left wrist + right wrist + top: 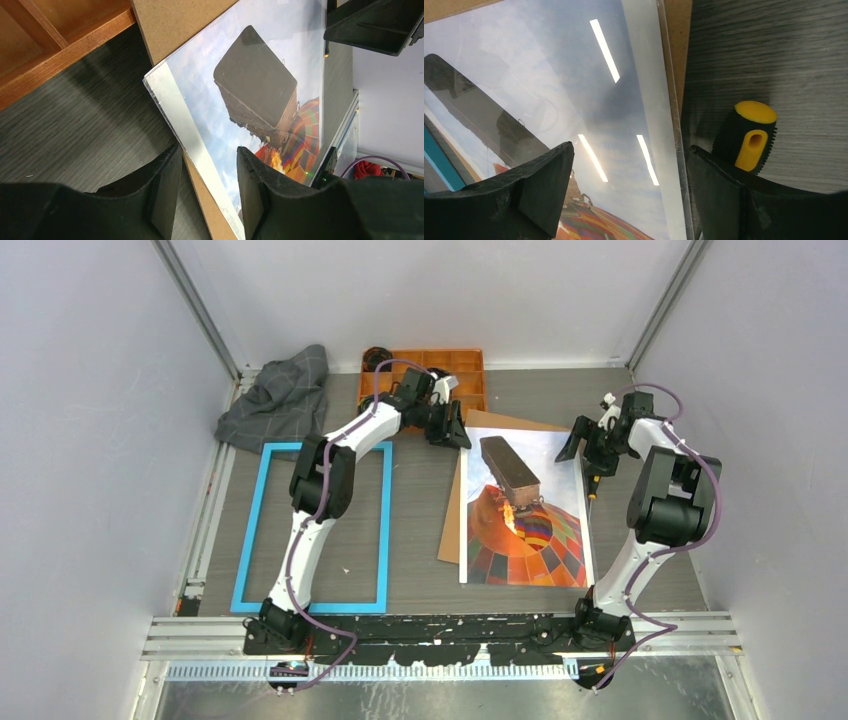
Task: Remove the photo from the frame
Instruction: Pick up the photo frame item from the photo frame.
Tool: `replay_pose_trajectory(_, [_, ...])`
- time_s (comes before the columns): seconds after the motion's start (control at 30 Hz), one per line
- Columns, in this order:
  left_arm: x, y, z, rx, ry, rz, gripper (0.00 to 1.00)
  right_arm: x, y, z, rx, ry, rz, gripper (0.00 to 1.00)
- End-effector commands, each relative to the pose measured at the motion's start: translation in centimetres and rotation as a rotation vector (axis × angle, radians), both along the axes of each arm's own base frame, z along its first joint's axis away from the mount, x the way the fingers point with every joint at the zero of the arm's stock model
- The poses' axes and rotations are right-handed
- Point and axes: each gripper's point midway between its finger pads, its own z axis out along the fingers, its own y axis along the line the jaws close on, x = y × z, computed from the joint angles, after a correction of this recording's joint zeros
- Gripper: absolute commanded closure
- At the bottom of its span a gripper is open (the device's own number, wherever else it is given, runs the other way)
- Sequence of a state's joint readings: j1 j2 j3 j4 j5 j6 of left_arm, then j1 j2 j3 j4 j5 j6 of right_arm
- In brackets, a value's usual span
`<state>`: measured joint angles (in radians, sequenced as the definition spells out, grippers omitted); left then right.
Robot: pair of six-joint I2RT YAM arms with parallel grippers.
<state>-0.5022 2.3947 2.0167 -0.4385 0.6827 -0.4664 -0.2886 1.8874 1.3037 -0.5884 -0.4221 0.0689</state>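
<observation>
The photo [525, 510] of the orange checkered balloon lies face up on a brown backing board [452, 520] right of centre. Light strips glare on its glossy surface [574, 75]. The blue frame [250, 530] lies flat and empty on the left, around my left arm. My left gripper [450, 430] is low at the photo's far left corner. Its open jaws [207, 148] straddle the edge of photo [200, 85] and board [175, 25] without touching. At the photo's far right edge, my right gripper [580, 445] is wide open [631, 146], one finger over the print.
A yellow and black screwdriver [749, 135] lies just right of the photo, beside my right gripper's outer finger [724, 190]. An orange compartment tray [470, 370] stands at the back, close behind the left gripper. A grey cloth [280, 400] is bunched at the back left.
</observation>
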Motion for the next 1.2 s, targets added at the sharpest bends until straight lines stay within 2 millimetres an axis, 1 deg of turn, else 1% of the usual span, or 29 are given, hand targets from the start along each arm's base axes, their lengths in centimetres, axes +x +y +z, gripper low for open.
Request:
replay_pose_trajectory(0.0, [-0.4, -0.8, 4.7, -0.070, -0.076, -0.025, 0.54, 0.8, 0.5, 1.4, 0.013, -0.034, 0.043, 0.15])
replay_pose_trajectory(0.3, [-0.4, -0.7, 4.7, -0.071, -0.076, -0.025, 0.54, 0.7, 0.8, 3.6, 0.019, -0.081, 0.055, 0.19])
replay_pose_trajectory(0.47, [-0.5, -0.7, 4.6, -0.069, -0.073, -0.024, 0.54, 0.5, 1.3, 5.2, 0.036, -0.114, 0.065, 0.19])
replay_pose_trajectory(0.73, [-0.4, -0.8, 4.4, -0.069, -0.073, -0.024, 0.54, 0.0, 1.9, 6.9, 0.085, -0.136, 0.076, 0.20])
replay_pose_trajectory(0.8, [-0.5, -0.8, 4.3, -0.068, -0.070, -0.025, 0.54, -0.2, 2.2, 7.2, 0.112, -0.140, 0.088, 0.22])
replay_pose_trajectory(0.83, [-0.5, -0.8, 4.3, -0.068, -0.068, -0.025, 0.54, -0.3, 2.3, 7.4, 0.125, -0.141, 0.095, 0.25])
replay_pose_trajectory(0.9, [-0.5, -0.8, 4.2, -0.067, -0.066, -0.025, 0.54, -0.5, 2.5, 7.6, 0.157, -0.137, 0.117, 0.34])
replay_pose_trajectory(1.03, [-0.6, -0.8, 4.3, -0.068, -0.067, -0.027, 0.54, -1.4, 2.8, 7.8, 0.224, -0.116, 0.166, 0.49])
replay_pose_trajectory(1.07, [-0.6, -0.8, 4.3, -0.069, -0.066, -0.028, 0.54, -1.5, 2.8, 7.8, 0.234, -0.114, 0.172, 0.55])
replay_pose_trajectory(1.17, [-0.7, -0.7, 4.4, -0.069, -0.067, -0.029, 0.54, -1.7, 2.6, 7.7, 0.248, -0.105, 0.177, 0.81])
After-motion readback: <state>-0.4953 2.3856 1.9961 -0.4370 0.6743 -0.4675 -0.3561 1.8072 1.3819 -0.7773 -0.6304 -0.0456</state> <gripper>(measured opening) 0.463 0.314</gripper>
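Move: The clear sheet's right edge lies between the right hand's open fingers, about 1 cm right of the hand point and 2 cm below, level fore and aft. The photo's middle is roughly 10 cm back and 12 cm left of the hand, the screwdriver handle some 4 cm back and 3 cm right, both about 2 cm down. From the left hand, that edge lies about 26 cm right, 4 cm back and 6 cm below. The right hand rises about 6 cm, raising the clear sheet's right edge while its fingers close on it. ##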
